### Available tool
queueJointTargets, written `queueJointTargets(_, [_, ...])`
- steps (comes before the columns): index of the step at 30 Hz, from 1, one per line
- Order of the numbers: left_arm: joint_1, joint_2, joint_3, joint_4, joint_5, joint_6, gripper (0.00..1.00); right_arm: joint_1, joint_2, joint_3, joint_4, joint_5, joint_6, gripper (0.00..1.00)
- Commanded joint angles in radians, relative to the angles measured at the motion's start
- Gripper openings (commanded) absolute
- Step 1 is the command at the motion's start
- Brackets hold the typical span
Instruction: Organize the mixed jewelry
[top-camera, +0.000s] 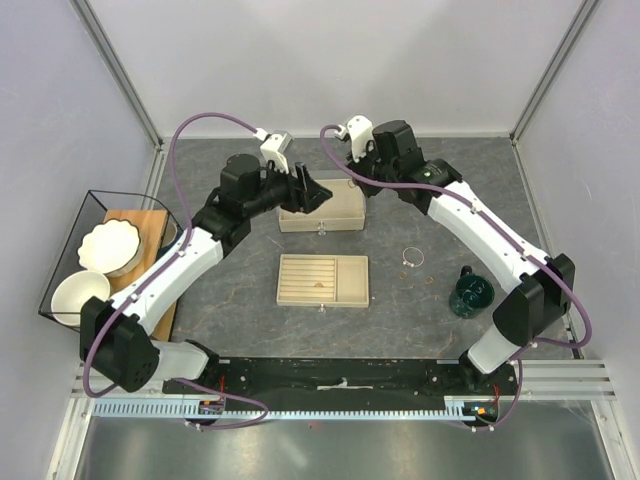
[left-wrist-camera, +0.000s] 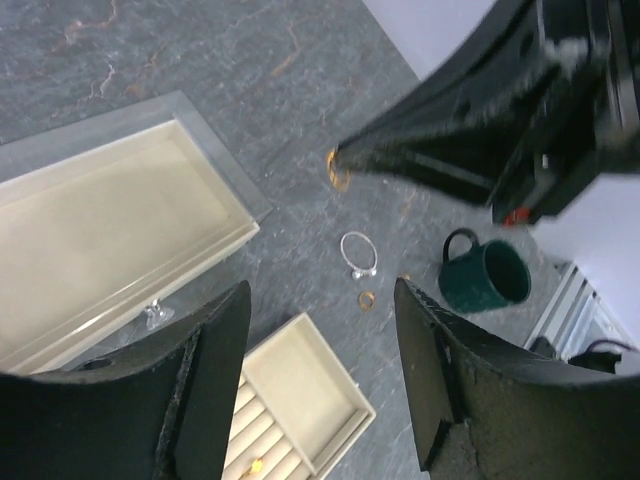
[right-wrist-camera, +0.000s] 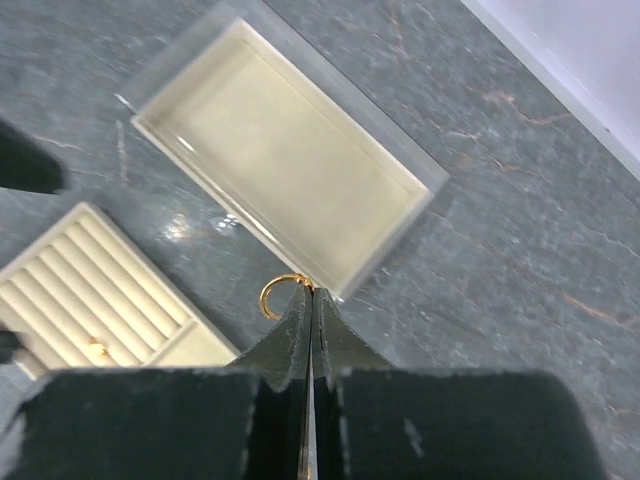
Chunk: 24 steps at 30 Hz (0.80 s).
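Note:
My right gripper (right-wrist-camera: 311, 293) is shut on a small gold ring (right-wrist-camera: 278, 293), which sticks out left of the fingertips and hangs above the table near the corner of the plain beige box (right-wrist-camera: 280, 160). The left wrist view shows that ring (left-wrist-camera: 338, 176) at the right gripper's tip. My left gripper (left-wrist-camera: 322, 292) stands open and empty, high over the table behind the slotted beige tray (top-camera: 322, 279). A thin silver hoop (left-wrist-camera: 357, 252) and a small gold ring (left-wrist-camera: 367, 298) lie on the table. Another gold piece (right-wrist-camera: 97, 348) sits in the tray's slots.
A dark green glass vessel (top-camera: 470, 293) stands at the right, near the silver hoop (top-camera: 411, 258). The plain beige box (top-camera: 322, 212) lies behind the slotted tray. A wire basket (top-camera: 60, 260) with white bowls and a wooden board is at the far left.

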Motion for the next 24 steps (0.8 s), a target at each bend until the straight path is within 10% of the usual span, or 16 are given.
queueJointTargets(1, [-0.033,0.037,0.085,0.015,-0.140,-0.107,0.65,0.051,0.007,0.063,0.021,-0.004,0.083,0.00])
queueJointTargets(24, [-0.053,0.078,0.109,0.013,-0.197,-0.116,0.46,0.108,0.053,0.134,0.053,0.029,0.263,0.00])
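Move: The right gripper already holds the gold ring, which hangs about 9 cm to the left hand's right, some 4 cm ahead and nearly level. From the right hand, the open left fingers are roughly 9 cm left and 4 cm back. The shallow box lies 9 cm left, 12 cm ahead and 23 cm below the right hand; the compartment tray is 9 cm left, 10 cm back and 24 cm below. The right hand carries the pinched ring about 6 cm left towards the left fingers, which partly close while nearing it. ##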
